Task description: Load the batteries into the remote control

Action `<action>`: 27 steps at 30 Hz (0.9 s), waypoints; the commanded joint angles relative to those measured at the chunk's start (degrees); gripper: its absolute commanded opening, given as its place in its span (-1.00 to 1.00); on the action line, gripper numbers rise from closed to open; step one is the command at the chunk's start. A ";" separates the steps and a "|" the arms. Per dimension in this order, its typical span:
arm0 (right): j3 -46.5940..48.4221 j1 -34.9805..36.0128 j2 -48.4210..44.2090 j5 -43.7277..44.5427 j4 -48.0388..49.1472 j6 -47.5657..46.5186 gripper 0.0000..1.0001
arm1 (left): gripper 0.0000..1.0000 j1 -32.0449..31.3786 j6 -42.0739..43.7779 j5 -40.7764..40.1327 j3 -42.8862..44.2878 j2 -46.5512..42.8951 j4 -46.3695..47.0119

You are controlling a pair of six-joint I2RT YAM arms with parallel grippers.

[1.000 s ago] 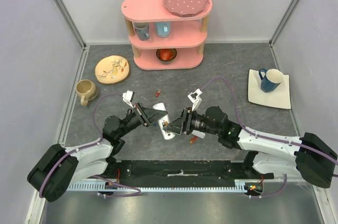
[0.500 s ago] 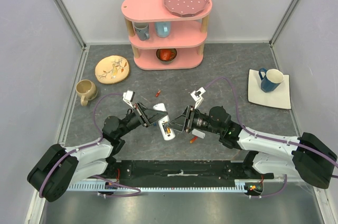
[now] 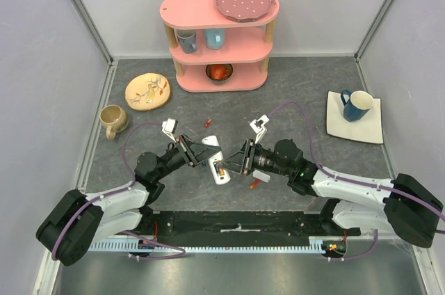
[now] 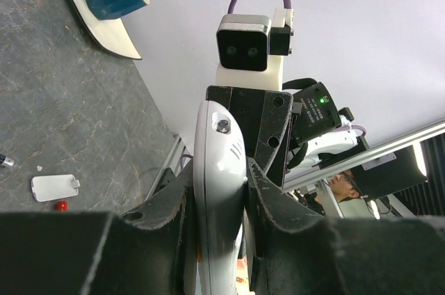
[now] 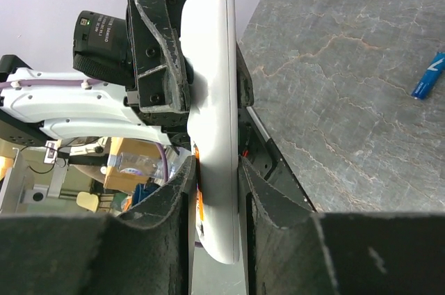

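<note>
The white remote control (image 3: 215, 158) hangs above the table between the two arms. My left gripper (image 3: 202, 153) is shut on its far end, and the left wrist view shows the remote (image 4: 219, 163) clamped between both fingers (image 4: 278, 204). My right gripper (image 3: 229, 165) is shut across its near end; in the right wrist view the remote (image 5: 212, 65) stands edge-on between the pads. An orange battery (image 5: 199, 201) shows in the remote against the left pad. A blue battery (image 5: 427, 76) and red ones (image 3: 206, 123) (image 3: 255, 184) lie on the table.
The white battery cover (image 4: 54, 187) lies on the grey table. A pink shelf (image 3: 219, 37) with cups stands at the back, a painted plate (image 3: 147, 91) and beige mug (image 3: 112, 120) at the left, and a blue mug (image 3: 356, 105) on a white square plate at the right.
The right gripper's jaws have narrowed onto the remote's near end and that arm has shifted slightly. The left gripper keeps its hold and has not moved.
</note>
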 commanded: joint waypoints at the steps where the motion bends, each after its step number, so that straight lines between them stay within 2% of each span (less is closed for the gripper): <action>1: 1.75 -0.18 0.01 1.31 -5.84 -3.23 -0.49 | -0.96 0.07 -1.57 0.70 3.47 -0.22 4.57; 4: 2.02 -0.18 0.27 1.39 -6.29 -3.40 -0.53 | -0.96 0.07 -1.57 0.70 3.65 -0.13 4.57; 7: 1.93 -0.18 0.10 1.31 -5.85 -2.97 -0.38 | -0.96 0.07 -1.31 0.79 3.65 0.04 4.48; 8: 1.84 -0.18 0.01 1.57 -5.85 -2.79 -0.19 | -0.96 0.07 -1.22 0.87 3.48 0.13 4.48; 10: 2.02 -0.27 -0.78 1.92 -6.11 -2.53 0.03 | -0.96 0.07 -0.96 0.96 3.30 0.13 4.40; 11: 2.28 -0.36 -1.48 2.10 -6.37 -2.09 0.20 | -0.96 0.07 -0.87 0.96 3.04 0.13 4.31; 14: 2.89 -0.97 -3.32 2.36 -6.90 -1.38 0.38 | -0.96 0.07 0.01 0.88 2.42 0.31 3.69; 23: 9.48 -4.75 -11.93 1.66 -18.31 -6.29 0.54 | -0.96 0.07 1.50 0.70 1.28 0.66 2.90; 26: 12.82 -5.63 -14.83 7.70 -29.28 -13.66 0.54 | -0.96 0.07 1.85 0.79 1.01 0.57 2.38; 27: 13.52 -5.63 -15.46 10.42 -36.01 -17.52 0.53 | -0.96 0.07 2.03 0.87 0.93 0.31 2.03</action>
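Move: The orange battery in the remote control's open bay lies right at the right fingertips, with the remote's middle about 1 cm forward and 2 cm left of them. Some 17 cm lower, on the table, the battery cover is about 15 cm to the right and 6 cm back, and the blue battery about 7 cm left and 1 cm back. From the left hand, which holds the remote's far half, the orange battery is some 5 cm back and 3 cm right. The remote control, already pinched across its battery bay by the right fingers, is held briefly, then let go as they open wide. The right hand dips about 1 cm while opening, then backs off upward by some 5 cm net, to the right and a little forward, tilting slightly. The left hand keeps its grip and holds the remote still. ##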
